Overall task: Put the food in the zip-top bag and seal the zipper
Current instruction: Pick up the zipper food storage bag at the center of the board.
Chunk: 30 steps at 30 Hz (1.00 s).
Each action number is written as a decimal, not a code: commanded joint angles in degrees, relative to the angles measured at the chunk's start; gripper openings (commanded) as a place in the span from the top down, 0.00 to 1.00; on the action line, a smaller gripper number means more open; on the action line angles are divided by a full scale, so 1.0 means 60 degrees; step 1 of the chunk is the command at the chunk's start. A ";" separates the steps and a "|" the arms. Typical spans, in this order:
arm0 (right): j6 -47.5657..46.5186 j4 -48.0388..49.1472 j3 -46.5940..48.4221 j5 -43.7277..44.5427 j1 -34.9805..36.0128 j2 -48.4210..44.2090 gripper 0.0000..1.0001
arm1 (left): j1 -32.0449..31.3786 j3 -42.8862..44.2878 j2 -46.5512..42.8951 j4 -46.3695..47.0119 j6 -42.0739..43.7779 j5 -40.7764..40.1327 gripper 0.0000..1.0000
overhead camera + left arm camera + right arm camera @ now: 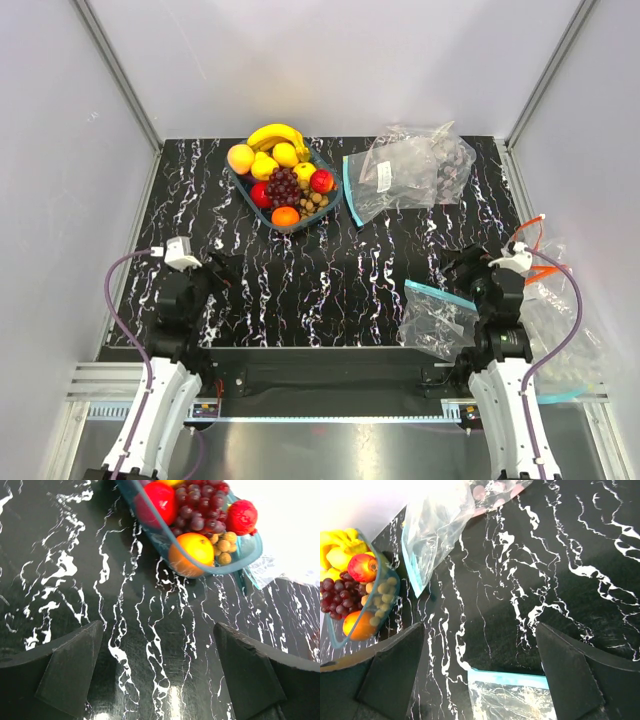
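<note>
The food (283, 183) lies heaped in a teal bowl (290, 224) at the back middle: banana, yellow fruits, red apples, grapes, nuts, an orange. The left wrist view shows the orange (192, 552), grapes (200, 507) and nuts (224, 542). The zip-top bag (405, 172) lies right of the bowl, its light-blue zipper (351, 190) facing the bowl; it also shows in the right wrist view (437, 525). My left gripper (222, 268) (157, 626) is open and empty over bare table. My right gripper (462, 268) (480, 625) is open and empty.
A smaller wrinkled clear bag (437, 320) with a blue strip lies at the near right, just under my right gripper (512, 702). More clear plastic (570, 340) and orange zipper strips hang off the table's right edge. White walls close in the table.
</note>
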 commanded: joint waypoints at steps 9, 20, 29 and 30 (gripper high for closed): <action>-0.1010 0.0856 0.2021 -0.1240 0.0018 0.3350 0.00 | -0.0386 -0.0010 0.0957 0.1488 -0.0016 0.1054 0.01; -0.1261 0.1237 0.4775 -0.1753 0.0033 0.7104 0.00 | -0.2423 0.0503 0.1937 0.1444 0.0379 -0.0602 0.01; -0.1422 0.1280 0.7280 -0.1446 0.0033 1.0458 0.00 | -0.2717 0.0620 0.2129 0.1445 0.0453 -0.0676 0.01; -0.1364 0.1339 0.7456 -0.1490 0.0033 1.1013 0.00 | -0.2746 0.0620 0.2129 0.1459 0.0467 -0.0690 0.01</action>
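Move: The zip-top bag with the blue zipper and white label lies about 25 cm ahead of the right hand, 8 cm to its left and 11 cm below. The pink-dotted bag overlaps its right side, roughly 4 cm farther out than the labelled bag and 11 cm to the right of it. The fruit bin is some 24 cm ahead and 36 cm left of the right hand; the near clear bag is 8 cm back, straight below its line. From the left hand the labelled bag is about 26 cm ahead, 38 cm right. Nothing is touched yet: the right hand, fingers wide open, heads forward about 17 cm towards the labelled bag, rising a little before easing partly down, its fingers tipping down some 15 degrees and turning slightly counter-clockwise. Meanwhile the open left hand shifts about 6 cm right over bare board, sinks slightly and turns clockwise. ##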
